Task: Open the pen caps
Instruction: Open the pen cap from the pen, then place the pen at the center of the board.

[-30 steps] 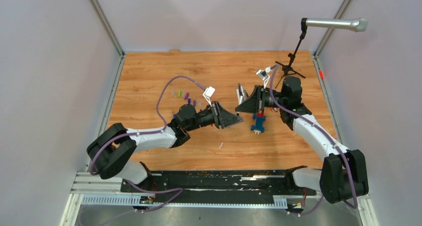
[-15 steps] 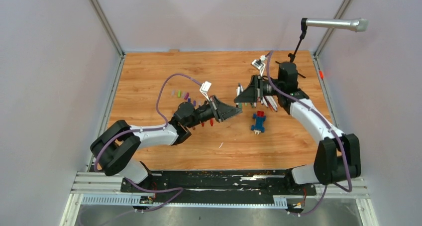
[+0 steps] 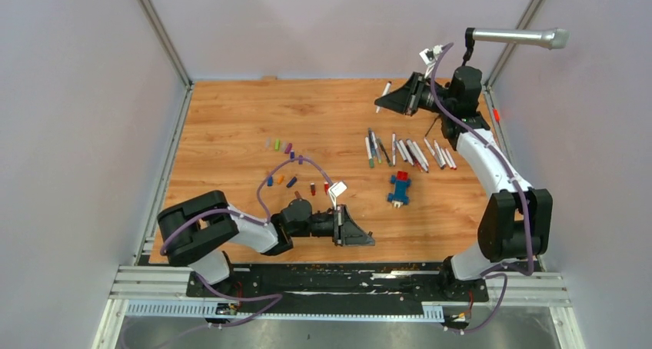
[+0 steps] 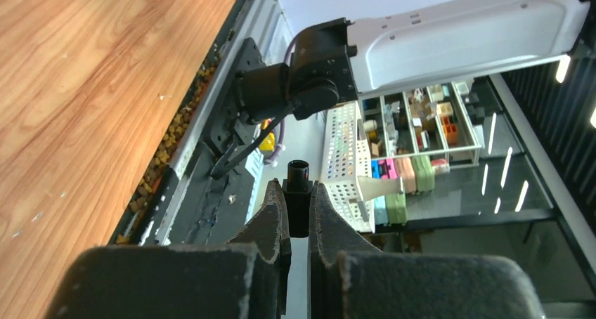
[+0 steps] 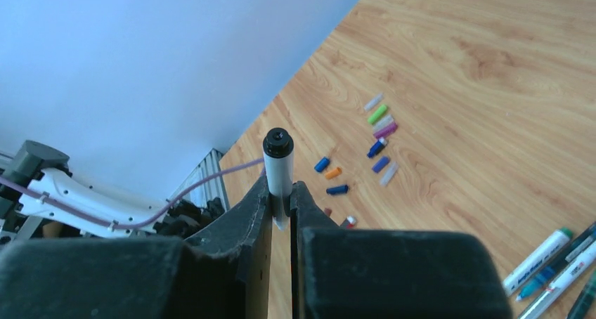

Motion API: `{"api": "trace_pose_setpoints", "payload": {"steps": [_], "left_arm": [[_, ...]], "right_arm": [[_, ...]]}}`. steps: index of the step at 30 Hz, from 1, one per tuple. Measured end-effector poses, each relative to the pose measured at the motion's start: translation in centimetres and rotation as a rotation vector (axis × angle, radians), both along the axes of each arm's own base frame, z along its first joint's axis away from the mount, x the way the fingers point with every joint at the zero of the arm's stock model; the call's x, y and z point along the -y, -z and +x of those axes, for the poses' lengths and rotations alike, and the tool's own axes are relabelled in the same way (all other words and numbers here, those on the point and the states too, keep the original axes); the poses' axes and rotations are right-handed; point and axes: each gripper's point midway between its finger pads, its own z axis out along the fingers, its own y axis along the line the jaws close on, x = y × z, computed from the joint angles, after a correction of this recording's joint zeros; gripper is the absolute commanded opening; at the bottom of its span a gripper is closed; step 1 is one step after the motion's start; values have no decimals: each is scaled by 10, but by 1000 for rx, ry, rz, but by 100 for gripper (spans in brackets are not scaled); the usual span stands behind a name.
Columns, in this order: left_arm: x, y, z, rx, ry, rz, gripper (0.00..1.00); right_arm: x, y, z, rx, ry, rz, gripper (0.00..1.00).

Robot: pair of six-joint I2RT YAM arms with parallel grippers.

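Note:
My left gripper (image 3: 370,241) sits low by the table's near edge, shut on a small black pen cap (image 4: 299,170) that sticks out past its fingertips (image 4: 275,199). Far back on the right, my right gripper (image 3: 382,101) is raised and shut on a white pen barrel (image 5: 279,163) with a black end; the same barrel (image 3: 385,91) pokes out beyond the jaws. Several loose pen caps lie left of centre: green (image 5: 378,114), purple (image 5: 385,130), blue (image 5: 376,148), orange (image 5: 333,172), and a red one (image 3: 313,187).
A row of several white pens (image 3: 407,152) lies right of centre, also seen in the right wrist view (image 5: 538,263). A blue-and-red block (image 3: 398,188) sits just in front of them. A microphone on its stand (image 3: 515,36) hangs over the back right corner.
The two grippers, close together at the table's centre a second ago, pulled apart. The left shut on the black cap and drew back to the near edge; the right carried the barrel to the back right.

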Motion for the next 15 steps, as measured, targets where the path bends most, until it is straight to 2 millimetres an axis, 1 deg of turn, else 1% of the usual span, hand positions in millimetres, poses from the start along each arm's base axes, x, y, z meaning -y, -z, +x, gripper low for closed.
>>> {"api": "trace_pose_setpoints", "payload": {"steps": [2, 4, 8, 9, 10, 11, 15], "left_arm": [[-3, 5, 1, -13, -16, 9, 0], [-3, 6, 3, -7, -29, 17, 0], [-4, 10, 10, 49, -60, 85, 0], [-5, 10, 13, 70, -69, 106, 0], [-5, 9, 16, 99, -80, 135, 0], [-6, 7, 20, 133, -94, 159, 0], [-10, -6, 43, 281, -173, 268, 0]], "right_arm": [[1, 11, -5, 16, 1, -29, 0], [4, 26, -12, 32, 1, -75, 0], [21, 63, -33, 48, 0, -187, 0], [28, 73, -38, 47, 3, -216, 0], [37, 87, -45, 40, 4, -259, 0], [45, 93, -45, 34, 20, -274, 0], [86, 136, -53, -28, 81, -410, 0]]}}
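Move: The right hand holds the uncapped pen, and the red pens ending the pen row lie about 23 cm to its right, 5 ahead and 30 below; the white pens are 13 right and 7 ahead, the toy car 8 right and 6 back. The left hand holds the black cap, with the red caps about 25 cm ahead, 14 left and 14 below; the toy car is 25 ahead, 11 right. Right hand lowers its pen about 13 cm, rightward and back; left carries cap forward 4 cm, towards red caps. ##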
